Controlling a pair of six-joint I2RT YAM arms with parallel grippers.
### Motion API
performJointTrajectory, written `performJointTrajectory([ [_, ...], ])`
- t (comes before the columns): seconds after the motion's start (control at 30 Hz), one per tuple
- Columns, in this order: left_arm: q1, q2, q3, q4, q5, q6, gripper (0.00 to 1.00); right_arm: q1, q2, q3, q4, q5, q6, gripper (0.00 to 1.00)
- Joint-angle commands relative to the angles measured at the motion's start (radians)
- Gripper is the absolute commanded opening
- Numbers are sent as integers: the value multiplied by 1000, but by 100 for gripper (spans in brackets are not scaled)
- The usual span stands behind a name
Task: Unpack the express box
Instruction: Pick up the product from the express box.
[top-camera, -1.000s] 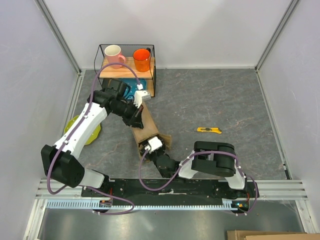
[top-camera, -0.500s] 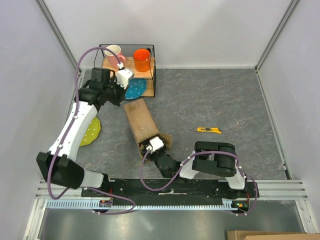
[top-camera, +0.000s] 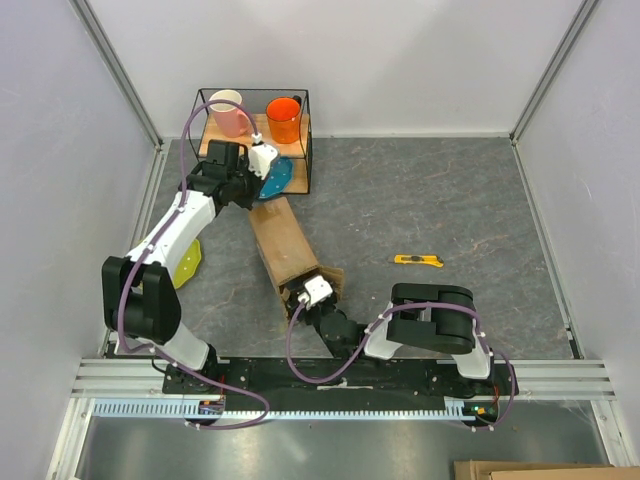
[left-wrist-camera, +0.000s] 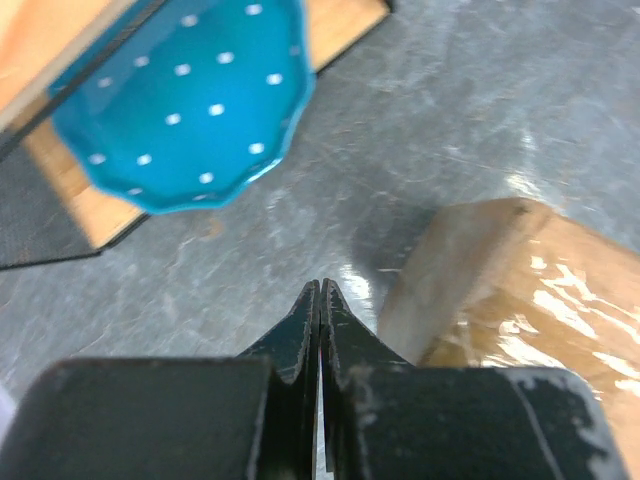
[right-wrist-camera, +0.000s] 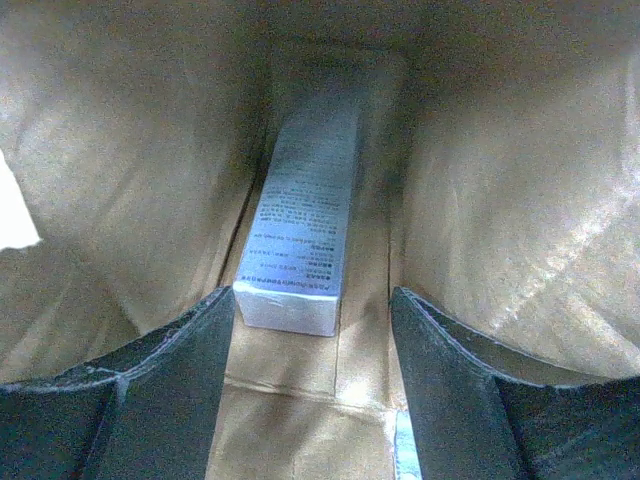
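The express box (top-camera: 288, 243) lies on its side, a brown carton with its open end toward the arm bases. My right gripper (top-camera: 302, 290) reaches into that open end. In the right wrist view it (right-wrist-camera: 312, 295) stands open, its fingers on either side of the near end of a small white printed package (right-wrist-camera: 300, 225) that lies on the carton's inner floor. My left gripper (top-camera: 256, 192) hovers just past the box's far end. In the left wrist view it (left-wrist-camera: 320, 285) is shut on nothing, with the box corner (left-wrist-camera: 500, 290) to its right.
A black wire rack (top-camera: 306, 135) at the back holds a pink mug (top-camera: 228, 110), an orange mug (top-camera: 283, 118) and a blue dotted plate (top-camera: 276, 178) (left-wrist-camera: 185, 100). A yellow utility knife (top-camera: 418, 260) lies right of the box. A yellow-green plate (top-camera: 186, 266) sits under the left arm.
My left gripper left the top of the box, swung back toward the rack, then came down by the box's far end. The right gripper stayed in the box mouth.
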Motion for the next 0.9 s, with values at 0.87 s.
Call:
performJointTrajectory([
  [0.87,-42,-83,-148,-231,443,165,2,1,-61,-67,-15,-49,109,98],
])
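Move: Down inside the open mouth of the express box, the right hand has the product ahead, its middle about 10 cm forward, 4 cm left and 2 cm lower; the cutter knife lies some 5 cm forward and 25 cm right. From the left hand, beyond the box's far end, the box's middle is about 9 cm back, 8 cm right and 9 cm below; the blue plate is 10 cm ahead and 5 cm right. Coming back about 6 cm, right about 4 cm and slightly down, the left hand brings its shut fingertips against the far end of the box and holds there, turning some 20 degrees clockwise. The right hand, still in the mouth, eases 2 cm right and nearly as far back, then spreads its fingers almost fully at either side of the product's near end. ##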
